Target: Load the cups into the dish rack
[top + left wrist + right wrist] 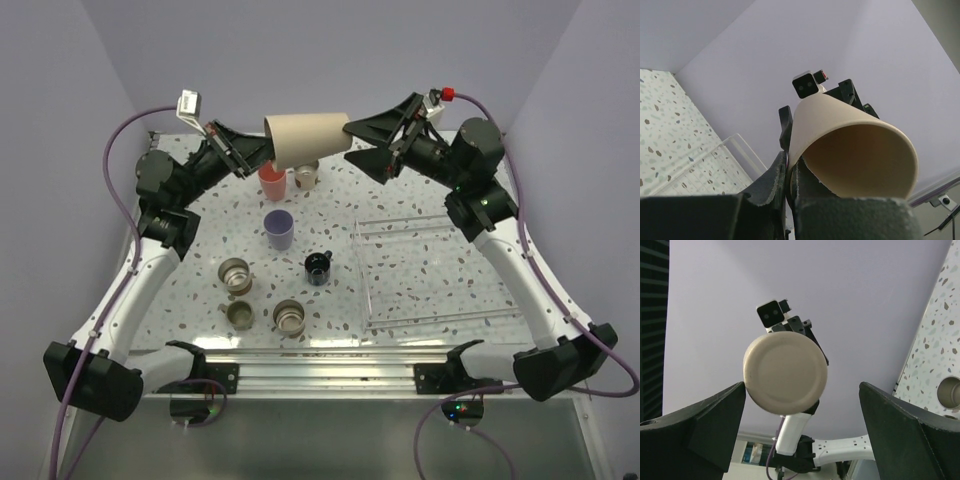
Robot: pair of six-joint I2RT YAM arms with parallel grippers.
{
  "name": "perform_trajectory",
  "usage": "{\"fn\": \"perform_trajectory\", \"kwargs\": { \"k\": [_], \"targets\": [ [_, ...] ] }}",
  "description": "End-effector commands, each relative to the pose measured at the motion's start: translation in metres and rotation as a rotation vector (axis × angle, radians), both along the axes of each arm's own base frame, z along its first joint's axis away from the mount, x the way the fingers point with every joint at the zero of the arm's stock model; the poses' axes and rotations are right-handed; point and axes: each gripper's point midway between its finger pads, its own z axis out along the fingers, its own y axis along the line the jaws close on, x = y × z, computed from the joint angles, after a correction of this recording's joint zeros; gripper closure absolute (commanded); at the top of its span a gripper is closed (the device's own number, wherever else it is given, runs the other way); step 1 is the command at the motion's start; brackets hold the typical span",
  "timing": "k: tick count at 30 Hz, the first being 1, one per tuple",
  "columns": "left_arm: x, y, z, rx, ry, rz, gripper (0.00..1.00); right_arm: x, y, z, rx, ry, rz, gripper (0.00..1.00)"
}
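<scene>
My left gripper (262, 150) is shut on the rim of a beige cup (305, 137), which it holds on its side in the air over the back of the table. Seen from the left wrist, the fingers (775, 175) pinch the wall of the beige cup (850, 145), one inside and one outside. My right gripper (349, 141) stands open at the cup's base (785, 372), its jaws wide on either side and not touching it. On the table stand a coral-red cup (272, 182), a lavender cup (279, 229), a black mug (318, 267) and several steel cups (235, 274). The dish rack (440, 320) sits at the right with nothing in it.
One steel cup (306, 177) stands just right of the coral-red one, under the held cup. Three more steel cups (289, 317) are near the front edge. Purple walls close in at the back and sides. The rack's edge (740, 145) shows in the left wrist view.
</scene>
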Motion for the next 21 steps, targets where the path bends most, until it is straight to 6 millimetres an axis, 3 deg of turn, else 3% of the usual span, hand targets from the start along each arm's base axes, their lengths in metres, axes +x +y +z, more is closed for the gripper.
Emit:
{"fn": "perform_trajectory", "kwargs": {
  "k": [1,8,12,16,21],
  "targets": [
    [-0.011,-0.007,0.017,-0.039,-0.075,-0.037,1.0,-0.004,0.007,0.036,0.058,-0.092,-0.006,0.01],
    [-0.006,-0.009,0.007,-0.034,-0.064,-0.025,1.0,0.0,0.019,0.047,0.094,-0.101,0.009,0.02],
    [-0.004,-0.009,0.004,-0.037,-0.062,-0.013,1.0,0.002,0.022,0.049,0.104,-0.099,0.013,0.09],
    [-0.001,-0.01,-0.002,-0.026,-0.055,-0.009,1.0,0.001,0.027,0.053,0.11,-0.106,0.029,0.3],
    [0.007,-0.009,-0.014,-0.005,-0.022,0.028,1.0,0.001,0.033,0.047,0.075,-0.098,0.045,0.67]
  ]
}}
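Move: The tan cup hangs on its side in the left hand, gripped by its rim, its middle about 5 cm to that hand's right and 1 cm ahead, slightly higher. From the open right hand its middle lies some 7 cm left, 1 cm ahead and 1 cm up, base facing the fingers. Some 42 cm below the left hand, the purple cup stands 2 cm ahead and 2 cm left, the black mug 6 cm back and 7 cm right. The tan cup's base end is taken between the right hand's wide-open fingers as that hand slides about 3 cm left, rising nearly 2 cm and edging forward; over the second half they close by about a third and clamp the sides. The left hand keeps its pinch on the rim, easing about 1 cm right and down. ##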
